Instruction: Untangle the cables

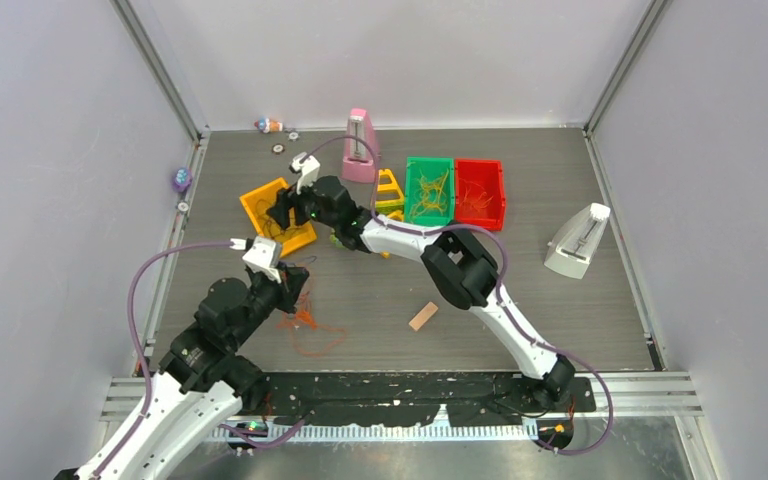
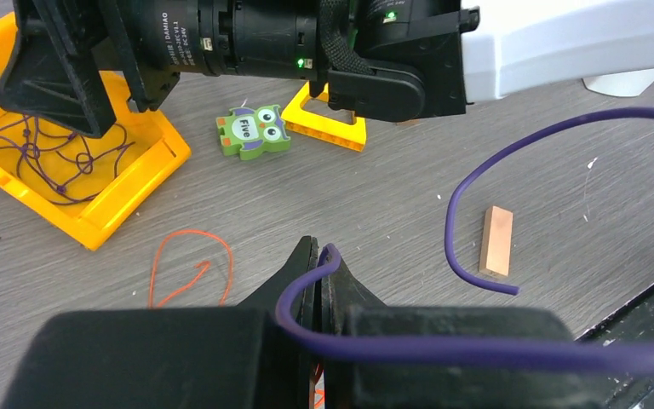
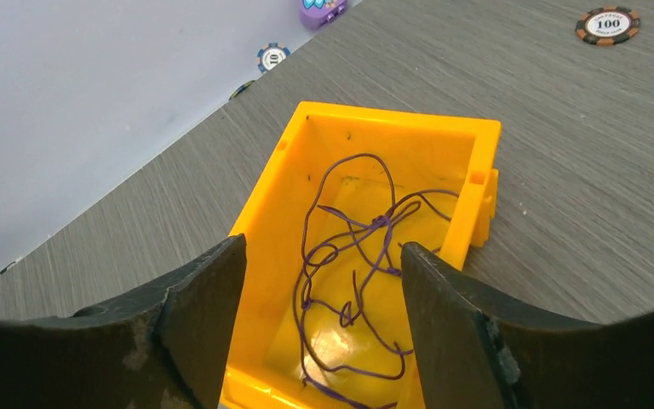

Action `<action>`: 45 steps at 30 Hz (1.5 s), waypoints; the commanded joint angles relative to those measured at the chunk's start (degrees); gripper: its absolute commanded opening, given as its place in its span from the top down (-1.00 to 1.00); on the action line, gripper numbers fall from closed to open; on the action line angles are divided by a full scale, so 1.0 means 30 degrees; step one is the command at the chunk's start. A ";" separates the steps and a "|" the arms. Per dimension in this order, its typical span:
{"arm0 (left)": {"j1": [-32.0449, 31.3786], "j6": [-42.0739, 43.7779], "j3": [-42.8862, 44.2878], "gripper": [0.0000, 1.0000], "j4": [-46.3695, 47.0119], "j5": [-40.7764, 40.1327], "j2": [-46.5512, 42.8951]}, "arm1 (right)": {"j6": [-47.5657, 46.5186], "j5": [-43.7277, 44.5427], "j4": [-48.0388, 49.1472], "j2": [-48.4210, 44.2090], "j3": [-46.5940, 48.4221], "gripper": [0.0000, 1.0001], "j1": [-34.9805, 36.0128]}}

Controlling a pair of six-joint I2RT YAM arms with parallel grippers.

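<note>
Dark purple cables [image 3: 366, 256] lie tangled inside the yellow bin [image 3: 477, 158], also seen as purple cables [image 2: 43, 153]. My right gripper [image 3: 322, 247] hangs open just above that bin [image 1: 260, 205], nothing between its fingers; from above the right gripper [image 1: 282, 210] is over the bin's middle. Orange-red cables [image 1: 310, 325] sprawl on the table, one loop [image 2: 194, 260] ahead of my left gripper [image 2: 319, 247]. Its jaws are shut, with an orange-red strand in the slit. From above, the left gripper [image 1: 298, 290] is at the top of the tangle. Yellow cables [image 1: 428, 195] fill the green bin [image 1: 430, 163].
A red bin [image 1: 480, 170] holds orange cables. A purple cable crosses the left wrist view. A green owl tile [image 2: 254, 130], a yellow frame [image 2: 324, 123], a wooden block [image 1: 423, 316], a pink stand [image 1: 362, 148], a white stand [image 1: 578, 242] and poker chips [image 3: 607, 24] lie around.
</note>
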 commanded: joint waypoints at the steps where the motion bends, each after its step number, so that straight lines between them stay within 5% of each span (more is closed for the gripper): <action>1: 0.0039 0.0500 0.0832 1.00 0.0832 -0.0055 0.0222 | -0.0294 0.0686 -0.0899 -0.3184 0.0015 -0.49 0.0035; 9: 0.0021 0.0475 0.1088 1.00 0.2320 0.1254 0.1268 | -0.0537 0.0860 -0.1217 -1.0013 -0.6390 -0.87 -0.0207; 21: 0.0020 0.0240 -0.0059 1.00 0.6594 0.4155 0.2823 | -0.0107 -0.0586 -0.3724 -2.3376 -1.9804 -0.92 -0.3166; 31: -0.0041 -0.0395 -0.0151 1.00 0.9333 0.7179 0.4984 | 0.0573 -0.1917 -0.1377 -2.8314 -2.5921 -0.91 -0.3173; 38: -0.1914 -0.0546 0.1035 0.97 1.0951 0.7733 0.7550 | -0.0061 -0.1974 -0.2012 -2.9468 -2.6453 -0.88 -0.3158; 39: -0.2098 -0.0552 0.1289 0.82 1.1039 0.7769 0.7881 | -0.0169 -0.1731 -0.2327 -2.9599 -2.6454 -0.88 -0.3158; 42: -0.2182 -0.1317 0.2233 -0.19 0.9791 0.7250 0.8978 | -0.0535 -0.0722 -0.3161 -3.0358 -2.6498 -0.88 -0.3158; 45: -0.2154 -0.1625 0.3238 -0.78 0.6709 0.5520 0.9783 | -0.0517 0.0653 -0.5059 -3.0959 -2.6449 -0.88 -0.3158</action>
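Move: The orange-and-purple cable tangle hangs from the left hand's shut fingers, its middle about 10 cm under them. The clear table patch it is bound for lies some 10 cm right, 2 ahead and 20 below; the wooden block is about 22 cm right and 4 ahead, the owl block 22 ahead and 6 right. From the right hand the tangle is roughly 22 cm back, 10 right and slightly lower; the yellow bin is 4 ahead, 2 left, 10 below. The tangle is carried about 13 cm to the right, towards the wooden block, by the left hand, which swings some 25 degrees clockwise and at the last opens wide, letting go. The right hand, already mostly open, spreads fully, rises clear of the yellow bin, sweeps right and back towards the table's middle, then sinks part-way beside the left hand, holding nothing. ##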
